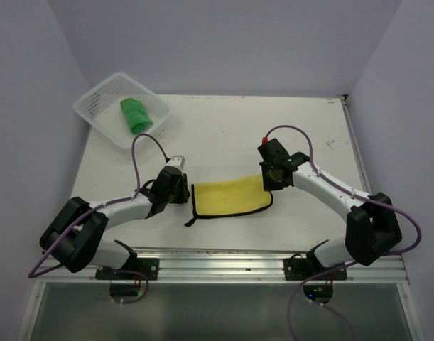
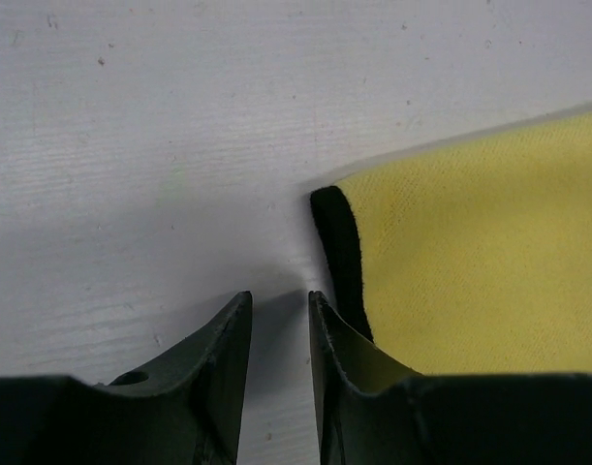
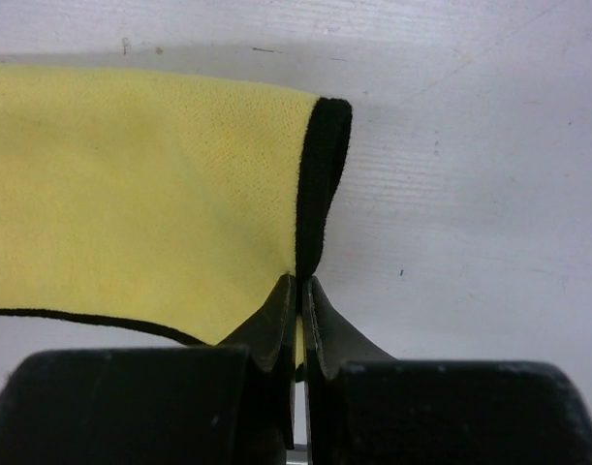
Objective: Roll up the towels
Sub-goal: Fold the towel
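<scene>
The yellow towel [image 1: 231, 195] lies flat near the table's front, its black edge showing at both ends. My right gripper [image 1: 268, 185] is shut on its right edge; the right wrist view shows the jaws [image 3: 298, 283] pinching the black-edged fold of the yellow towel [image 3: 131, 194]. My left gripper [image 1: 187, 190] sits low at the cloth's left end. It is open by a narrow gap [image 2: 278, 298] with only bare table between the fingers, and the yellow towel [image 2: 489, 262] lies just right of the right finger. The green towel [image 1: 136, 115] lies rolled in the basket.
A white mesh basket [image 1: 99, 105] stands at the back left corner of the table. A metal rail [image 1: 224, 259] runs along the near edge between the two arm bases. Grey walls close in the back and sides.
</scene>
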{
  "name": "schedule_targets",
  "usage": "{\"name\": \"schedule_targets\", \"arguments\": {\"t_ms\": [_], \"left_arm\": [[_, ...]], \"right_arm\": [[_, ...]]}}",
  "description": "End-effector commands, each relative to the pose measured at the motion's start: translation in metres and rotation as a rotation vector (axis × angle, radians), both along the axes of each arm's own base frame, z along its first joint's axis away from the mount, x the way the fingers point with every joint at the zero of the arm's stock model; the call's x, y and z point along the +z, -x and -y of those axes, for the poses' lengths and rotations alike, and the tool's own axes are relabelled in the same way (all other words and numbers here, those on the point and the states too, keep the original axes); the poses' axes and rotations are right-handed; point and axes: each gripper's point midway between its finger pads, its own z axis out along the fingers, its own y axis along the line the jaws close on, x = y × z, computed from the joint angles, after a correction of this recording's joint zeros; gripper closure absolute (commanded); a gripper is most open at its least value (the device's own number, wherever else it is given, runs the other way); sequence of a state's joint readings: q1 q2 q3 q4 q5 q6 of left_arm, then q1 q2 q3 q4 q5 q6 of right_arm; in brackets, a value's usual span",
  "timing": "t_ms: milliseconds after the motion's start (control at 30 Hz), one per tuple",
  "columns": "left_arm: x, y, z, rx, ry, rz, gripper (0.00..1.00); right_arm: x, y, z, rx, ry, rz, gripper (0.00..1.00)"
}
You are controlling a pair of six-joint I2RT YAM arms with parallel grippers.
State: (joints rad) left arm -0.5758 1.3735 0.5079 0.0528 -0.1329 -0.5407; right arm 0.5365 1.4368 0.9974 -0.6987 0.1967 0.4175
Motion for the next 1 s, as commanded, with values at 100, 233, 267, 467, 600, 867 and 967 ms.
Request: {"name": "schedule_targets", "arguments": {"t_ms": [100, 233, 267, 467, 600, 867, 967], "left_arm": [[-0.004, -0.004, 0.018, -0.036, 0.082, 0.001, 0.68], [-0.006, -0.006, 0.026, -0.056, 0.104, -0.011, 0.69], [-0.006, -0.006, 0.028, -0.059, 0.107, -0.013, 0.7], [-0.006, -0.006, 0.03, -0.072, 0.121, -0.009, 0.7], [-0.006, -0.002, 0.034, -0.087, 0.144, -0.019, 0.7], [-0.005, 0.005, 0.038, -0.097, 0.166, -0.021, 0.71], [-0.005, 0.007, 0.038, -0.098, 0.177, -0.022, 0.71]], "right_arm": [[0.03, -0.006, -0.006, 0.035, -0.024, 0.043, 1.0], [0.031, -0.007, -0.012, 0.048, -0.038, 0.037, 1.0], [0.031, -0.007, -0.014, 0.052, -0.041, 0.037, 1.0], [0.035, -0.007, -0.038, 0.105, -0.043, 0.047, 1.0], [0.037, -0.005, -0.061, 0.138, -0.058, 0.048, 1.0], [0.035, -0.007, -0.098, 0.193, -0.042, 0.038, 1.0], [0.037, -0.007, -0.111, 0.205, -0.052, 0.041, 1.0]]}}
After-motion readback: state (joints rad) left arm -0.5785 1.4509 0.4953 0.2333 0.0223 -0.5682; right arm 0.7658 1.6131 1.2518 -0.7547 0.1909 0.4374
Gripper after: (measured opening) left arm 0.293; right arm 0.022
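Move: The right hand holds the yellow towel's right hem some 7 cm above the table; the towel's left hem, where it is headed, lies about 22 cm to its left, 1 cm back and 7 cm lower. From the left hand, low over the table, that left hem is about 3 cm to the right, 1 cm back and 1 cm lower; the towel's black loop sits roughly 8 cm back and 2 cm right. The basket stands 28 cm ahead and 19 cm left. Still pinching the right hem, the right hand first lifts it a couple of centimetres, then sweeps nearly 10 cm left over the towel towards the left hem, turning a bit over 10 degrees counter-clockwise. The left hand slides about 4 cm right, low and with fingers part open, bringing them astride the left hem and rolling slightly. ##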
